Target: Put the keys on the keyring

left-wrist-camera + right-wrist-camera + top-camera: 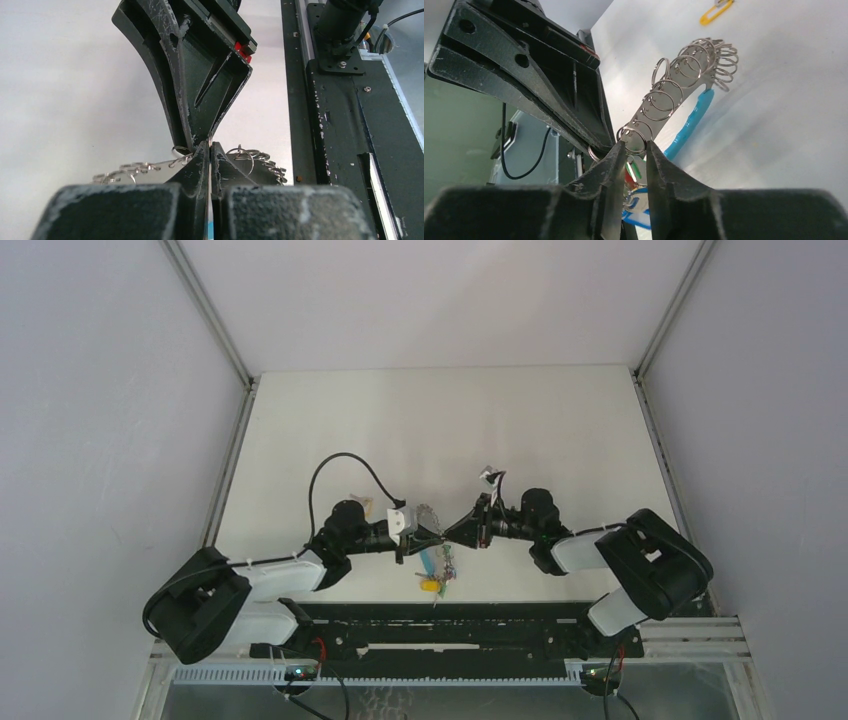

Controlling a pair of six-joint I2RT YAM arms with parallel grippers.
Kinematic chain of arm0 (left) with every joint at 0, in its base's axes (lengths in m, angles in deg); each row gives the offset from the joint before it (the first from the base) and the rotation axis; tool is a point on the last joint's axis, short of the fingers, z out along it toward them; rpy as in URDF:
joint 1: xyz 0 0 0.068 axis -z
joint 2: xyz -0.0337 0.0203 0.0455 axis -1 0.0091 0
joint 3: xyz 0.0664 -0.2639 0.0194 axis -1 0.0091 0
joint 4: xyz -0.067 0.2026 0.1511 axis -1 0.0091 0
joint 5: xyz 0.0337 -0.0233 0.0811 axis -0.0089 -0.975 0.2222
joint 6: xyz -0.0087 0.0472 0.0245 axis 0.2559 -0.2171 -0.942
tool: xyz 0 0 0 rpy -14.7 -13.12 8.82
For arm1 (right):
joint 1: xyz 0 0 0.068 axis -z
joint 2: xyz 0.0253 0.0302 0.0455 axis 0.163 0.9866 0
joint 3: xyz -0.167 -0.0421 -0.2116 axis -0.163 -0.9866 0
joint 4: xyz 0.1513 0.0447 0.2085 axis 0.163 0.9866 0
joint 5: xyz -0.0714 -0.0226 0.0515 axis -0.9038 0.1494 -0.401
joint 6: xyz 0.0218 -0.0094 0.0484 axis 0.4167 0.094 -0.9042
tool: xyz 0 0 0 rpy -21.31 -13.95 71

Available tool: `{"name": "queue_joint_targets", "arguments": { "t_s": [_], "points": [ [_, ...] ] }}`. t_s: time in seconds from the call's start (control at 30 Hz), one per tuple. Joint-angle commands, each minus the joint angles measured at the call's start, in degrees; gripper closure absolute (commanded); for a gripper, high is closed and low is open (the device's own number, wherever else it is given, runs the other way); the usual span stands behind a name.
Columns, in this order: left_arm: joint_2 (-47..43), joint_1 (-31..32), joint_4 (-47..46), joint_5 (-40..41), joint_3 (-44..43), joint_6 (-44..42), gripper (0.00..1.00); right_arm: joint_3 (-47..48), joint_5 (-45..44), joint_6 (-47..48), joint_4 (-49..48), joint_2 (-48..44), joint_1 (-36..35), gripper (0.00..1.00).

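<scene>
The keyring (429, 513) hangs between both grippers above the table's near middle. It is a metal strip lined with split rings (679, 80) plus a blue band (689, 122). My left gripper (210, 146) is shut on a split ring of the thin metal strip, with rings (250, 156) spreading to either side. Facing it tip to tip, my right gripper (634, 145) is closing at the strip's end. A green tag (634, 171) shows lower between the right fingers. A yellow-headed key (432, 586) hangs from the keyring.
Small coloured tags (446, 562) dangle under the keyring. The black mounting rail (440, 630) runs along the near edge, close behind the grippers (340, 125). A black cable (340, 465) loops over the left arm. Grey walls enclose the white table (450, 420).
</scene>
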Motion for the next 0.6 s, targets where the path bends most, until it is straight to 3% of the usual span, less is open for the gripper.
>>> {"name": "queue_joint_targets", "arguments": {
  "t_s": [0.0,0.1,0.27,0.37,0.57],
  "points": [
    [0.36,0.15,-4.36,-0.63,-3.07,0.94,1.00,1.97,5.03,-4.18,-10.50,2.07,-0.43,0.83],
    [0.29,0.16,-4.36,0.03,-3.00,0.86,1.00,1.88,6.14,-4.99,-13.20,2.74,-0.01,1.00],
    [-1.00,0.12,-3.32,1.49,-2.65,0.34,0.99,2.41,7.31,-1.85,-10.64,0.07,1.32,1.00],
    [-1.85,0.14,-3.22,1.74,-2.46,0.94,0.88,3.54,7.83,3.53,-3.60,-3.43,1.76,1.00],
    [-3.99,0.12,-7.29,6.71,-0.28,5.76,0.66,9.05,7.10,20.79,19.67,-10.63,1.14,1.00]
  ]
}}
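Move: Between and just beyond the right hand's slightly open fingertips, about 1 cm to its left, is the small ring on the keyring plate that the left hand still pinches; it sits right at the left fingertips. From the right hand, the bunch of keys hangs about 7 cm back, 2 cm left and 8 cm lower, and the loose yellow key lies on the table roughly 11 cm ahead, 18 cm left and 11 cm below. Edging about half a centimetre back and to the left, the right hand shuts its fingers on the small ring at the left fingertips, then lifts some 3 cm, its fingers tipping and turning slightly. The left hand holds its place until the right has closed, then opens about a third, lets go of the keyring and rises about 1.5 cm. ##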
